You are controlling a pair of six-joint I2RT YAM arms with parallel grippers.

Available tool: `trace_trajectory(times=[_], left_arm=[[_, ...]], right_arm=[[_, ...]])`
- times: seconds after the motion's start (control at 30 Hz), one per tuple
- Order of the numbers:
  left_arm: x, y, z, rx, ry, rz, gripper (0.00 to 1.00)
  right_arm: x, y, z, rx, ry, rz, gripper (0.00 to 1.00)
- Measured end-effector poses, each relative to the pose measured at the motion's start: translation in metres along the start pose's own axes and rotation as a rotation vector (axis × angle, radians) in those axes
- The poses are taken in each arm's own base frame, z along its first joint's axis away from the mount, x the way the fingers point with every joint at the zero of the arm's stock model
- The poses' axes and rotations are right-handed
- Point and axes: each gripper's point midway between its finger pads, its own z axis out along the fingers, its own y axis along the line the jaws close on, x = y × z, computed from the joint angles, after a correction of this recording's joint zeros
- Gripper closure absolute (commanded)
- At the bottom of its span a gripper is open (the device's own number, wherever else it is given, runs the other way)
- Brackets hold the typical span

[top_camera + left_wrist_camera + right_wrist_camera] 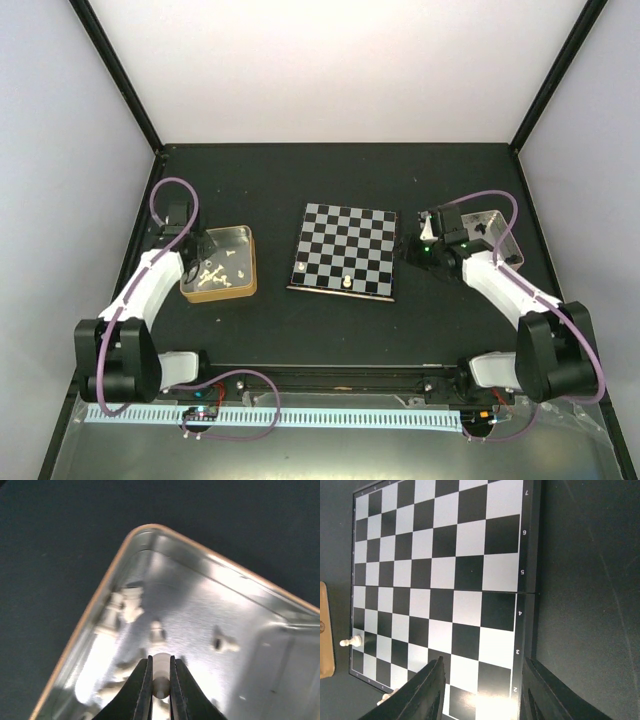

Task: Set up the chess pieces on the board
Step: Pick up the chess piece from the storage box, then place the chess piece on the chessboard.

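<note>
The board [345, 248] lies flat mid-table, with two cream-white chess pieces on its near rows, one at the left [300, 267] and one in the middle [346, 283]. My left gripper [161, 666] is above the gold-sided tin [248, 270] and is shut on a cream-white piece [161, 662]. Several more white pieces [131, 604] lie loose on the tin floor. My right gripper [484, 662] stands open and empty above the board's right edge [526, 605]. A white piece [351, 641] shows on the board's far side in the right wrist view.
A pinkish-silver tin [492, 232] holding dark pieces sits right of the board, behind my right arm. The gold tin's rim [165, 532] lies below my left fingers. Black frame posts and pale walls bound the dark table.
</note>
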Motion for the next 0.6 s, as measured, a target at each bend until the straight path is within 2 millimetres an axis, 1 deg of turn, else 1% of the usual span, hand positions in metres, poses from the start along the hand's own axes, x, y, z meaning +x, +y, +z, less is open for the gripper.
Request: trace_trajectory(times=[0.07,0.13,0.23,0.3,0.4,0.5,0.6], left_arm=[[-0.002,-0.013,-0.009,0.06,0.002,0.016,0.98],[0.001,-0.032,-0.017,0.124,0.019,0.053,0.98],[0.016,-0.068,-0.031,0.221,0.057,0.142,0.98],[0.031,-0.097,-0.044,0.295,0.083,0.218,0.98],[0.053,-0.128,-0.063,0.374,0.104,0.316,0.98],[0.079,-0.15,-0.077,0.421,0.117,0.408,0.98],[0.108,-0.163,-0.08,0.439,0.151,0.494,0.99]], right_arm=[[-0.002,0.002,-0.003,-0.006,-0.01,0.0,0.55],[-0.003,0.004,-0.006,-0.012,-0.019,-0.001,0.55],[-0.003,0.005,-0.009,-0.019,-0.031,0.0,0.55],[-0.002,0.005,-0.011,-0.022,-0.036,0.004,0.55],[0.0,0.005,-0.015,-0.025,-0.041,0.01,0.55],[0.001,0.005,-0.018,-0.028,-0.05,0.012,0.55],[0.001,0.006,-0.022,-0.033,-0.063,0.011,0.55]])
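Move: My left hand already holds a white pawn over the box. The board's near-left corner is its goal, about 23 cm to my right, 1 cm back and 7 cm down; the standing pawn there is some 27 cm right and 5 cm ahead, the taller white piece about 40 cm right and 1 cm ahead. The storage box's middle lies 3 cm right, 6 cm ahead, 6 cm below. From my right hand that standing pawn is about 29 cm left, 5 cm ahead. Keeping the pawn pinched, I sweep my left hand about 21 cm to the right, out of the storage box's area to the chessboard's left edge. I climb some 4 cm on the way, then begin to sink near the board, while the wrist turns nearly 40 degrees clockwise. My open, empty right hand eases up about 2 cm and slightly back. ##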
